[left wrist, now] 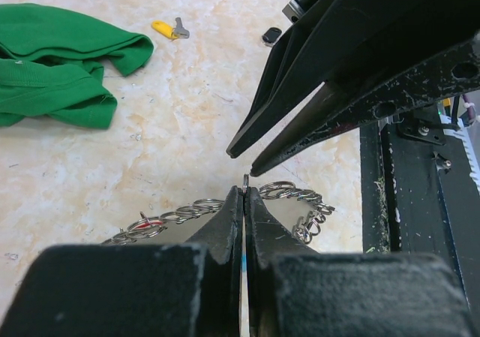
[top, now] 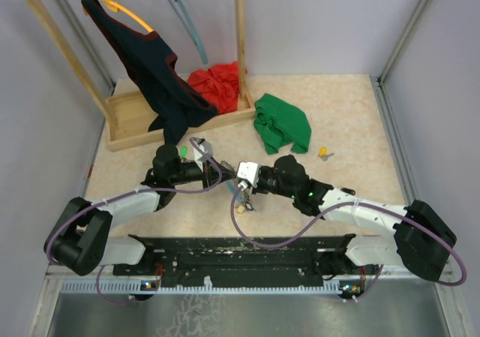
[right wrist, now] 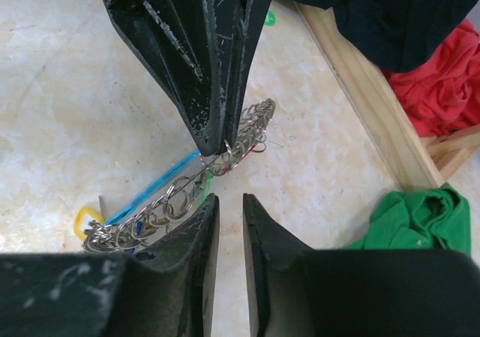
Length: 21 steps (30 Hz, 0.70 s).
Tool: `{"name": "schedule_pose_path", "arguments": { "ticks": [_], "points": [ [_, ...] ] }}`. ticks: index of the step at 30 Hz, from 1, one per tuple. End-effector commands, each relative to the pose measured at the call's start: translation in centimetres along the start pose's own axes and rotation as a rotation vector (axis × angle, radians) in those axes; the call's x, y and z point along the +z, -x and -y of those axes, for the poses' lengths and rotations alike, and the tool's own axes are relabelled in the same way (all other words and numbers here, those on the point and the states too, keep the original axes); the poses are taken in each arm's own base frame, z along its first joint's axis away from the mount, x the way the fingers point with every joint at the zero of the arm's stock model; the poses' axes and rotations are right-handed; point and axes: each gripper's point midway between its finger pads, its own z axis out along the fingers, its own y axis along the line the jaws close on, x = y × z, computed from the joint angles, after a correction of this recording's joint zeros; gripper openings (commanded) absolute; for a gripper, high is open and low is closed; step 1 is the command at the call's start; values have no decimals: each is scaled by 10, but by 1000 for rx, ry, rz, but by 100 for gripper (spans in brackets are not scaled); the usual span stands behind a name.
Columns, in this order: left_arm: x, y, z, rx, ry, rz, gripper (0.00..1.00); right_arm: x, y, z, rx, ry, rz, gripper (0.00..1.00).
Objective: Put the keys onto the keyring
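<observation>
The keyring (right wrist: pixel 166 200) is a silver wire strung with several small rings, with a light-blue segment (right wrist: pixel 148 189) and coloured tags below it. My left gripper (left wrist: pixel 246 191) is shut on the wire, which shows edge-on at its tips. In the top view the left gripper (top: pixel 223 175) holds the keyring (top: pixel 241 200) above the table's middle. My right gripper (right wrist: pixel 229 200) stands slightly open just short of the wire, nothing between its fingers; its fingertips (left wrist: pixel 241 148) face the left ones. A yellow-tagged key (top: pixel 324 154) lies on the table to the right, a green-tagged key (top: pixel 183 151) by the left arm.
A green cloth (top: pixel 281 123) lies behind the grippers. A wooden clothes rack (top: pixel 127 123) with a dark garment (top: pixel 154 74) and a red cloth (top: pixel 217 82) stands at the back left. A black frame (left wrist: pixel 409 194) runs along the near edge.
</observation>
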Motion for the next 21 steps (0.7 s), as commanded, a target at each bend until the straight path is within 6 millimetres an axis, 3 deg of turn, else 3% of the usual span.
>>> {"name": "schedule_pose_path", "arguments": {
  "ticks": [1,6,12,21],
  "points": [
    [-2,9,6,57,-30,24,1,-6,20,14,35,-14,49,22],
    [-5,1,7,113,-42,-11,1,-11,16,14,186,21,41,32],
    [-5,-2,13,139,-88,-25,1,-7,2,5,294,83,10,36],
    [11,-28,7,44,-117,-97,1,-14,-25,21,402,-80,-82,37]
  ]
}}
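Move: The keyring's wire coil is already pinched at the shut left fingertips. For the right hand that pinched spot lies roughly 2 cm to the left and 1 cm ahead, about level. From the right hand, the blue strip is some 3 cm back, 2 cm left and 4 cm lower, the yellow key tag about 8 cm straight back and 8 cm down, and the green cloth some 16 cm ahead, 10 cm right and 14 cm below. Keep the left gripper shut on the keyring's wire and ease it back about 1.5 cm, then down about 2 cm near the end. Meanwhile spread the right fingers farther and draw them clear of the pinched coil, rightward and down some 3 cm in all, rolling that hand nearly 20 degrees. ##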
